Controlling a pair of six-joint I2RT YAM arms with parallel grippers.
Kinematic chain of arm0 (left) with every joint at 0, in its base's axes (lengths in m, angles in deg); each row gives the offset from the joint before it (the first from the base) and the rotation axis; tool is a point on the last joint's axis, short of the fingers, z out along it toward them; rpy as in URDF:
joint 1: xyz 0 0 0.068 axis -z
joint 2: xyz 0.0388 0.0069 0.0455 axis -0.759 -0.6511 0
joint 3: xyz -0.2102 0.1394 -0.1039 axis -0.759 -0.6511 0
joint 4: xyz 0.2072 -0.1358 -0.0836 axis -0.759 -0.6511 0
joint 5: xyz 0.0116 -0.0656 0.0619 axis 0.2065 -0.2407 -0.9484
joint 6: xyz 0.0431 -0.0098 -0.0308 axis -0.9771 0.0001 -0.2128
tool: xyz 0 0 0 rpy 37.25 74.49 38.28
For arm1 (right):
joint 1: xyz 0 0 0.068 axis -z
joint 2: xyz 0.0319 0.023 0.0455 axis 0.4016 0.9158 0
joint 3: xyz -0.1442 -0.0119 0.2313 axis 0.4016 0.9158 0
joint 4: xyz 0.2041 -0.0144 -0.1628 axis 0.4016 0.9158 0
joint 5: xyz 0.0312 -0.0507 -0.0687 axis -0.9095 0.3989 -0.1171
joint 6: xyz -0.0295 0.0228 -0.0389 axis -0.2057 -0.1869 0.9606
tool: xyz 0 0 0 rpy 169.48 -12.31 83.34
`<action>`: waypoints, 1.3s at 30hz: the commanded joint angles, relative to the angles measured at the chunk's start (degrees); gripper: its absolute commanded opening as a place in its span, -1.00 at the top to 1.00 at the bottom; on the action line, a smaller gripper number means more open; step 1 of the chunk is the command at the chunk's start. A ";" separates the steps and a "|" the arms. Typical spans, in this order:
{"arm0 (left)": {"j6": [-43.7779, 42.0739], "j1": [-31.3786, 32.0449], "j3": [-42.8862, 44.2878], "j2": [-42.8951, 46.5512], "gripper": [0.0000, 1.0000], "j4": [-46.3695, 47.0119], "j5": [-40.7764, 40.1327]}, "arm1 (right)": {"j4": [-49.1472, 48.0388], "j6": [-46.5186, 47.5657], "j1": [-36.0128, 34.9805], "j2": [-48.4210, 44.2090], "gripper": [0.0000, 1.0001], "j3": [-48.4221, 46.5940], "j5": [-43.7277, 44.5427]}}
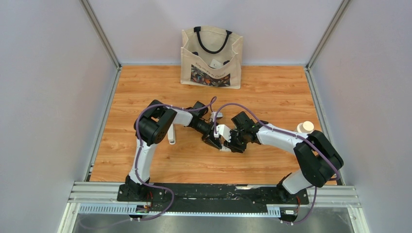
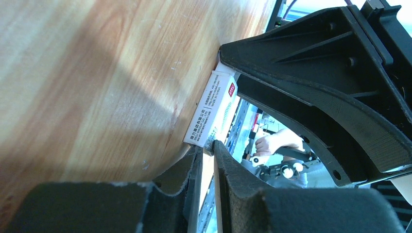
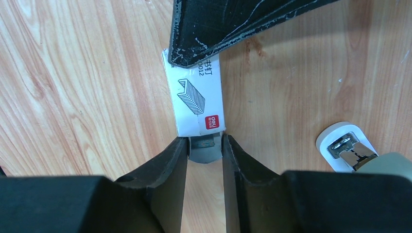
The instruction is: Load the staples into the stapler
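A small white staple box with a staple drawing lies on the wooden table between both grippers, and also shows in the top view and the left wrist view. Its near end is open, and a grey strip of staples shows inside, above a grey flap. My right gripper is closed onto this open end, a finger on each side of the flap. My left gripper is nearly closed and pinches the far end of the box; its finger covers that end. A white stapler lies beside the box.
Another white stapler lies under the left arm. A white part shows behind the grippers. A canvas tote bag stands at the back wall. A small white-capped bottle stands near the table's right edge.
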 commanded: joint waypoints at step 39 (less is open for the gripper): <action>-4.92 -5.69 3.07 5.92 1.00 -5.13 -0.16 | 2.86 2.90 8.48 -9.26 0.35 6.84 7.14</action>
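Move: The staple box's sleeve lies along the left-right line between the hands, on the table. Its middle is about 2 cm right of the left fingertips, level fore and aft and 1 cm lower, and about 3 cm left of the right fingertips, which already hold the tray's protruding end. The green stapler sits roughly 9 cm ahead and 4 cm right of the right hand, or about 9 cm ahead and 9 cm right of the left. Closing first, the left fingers shut on the edge of the sleeve's left end. The hands then part: the right, keeping its grip on the tray end, draws it about 5 cm to the right, low over the table and turning slightly clockwise, while the left takes the sleeve about 3 cm forward and to the left, rising barely 1 cm. ##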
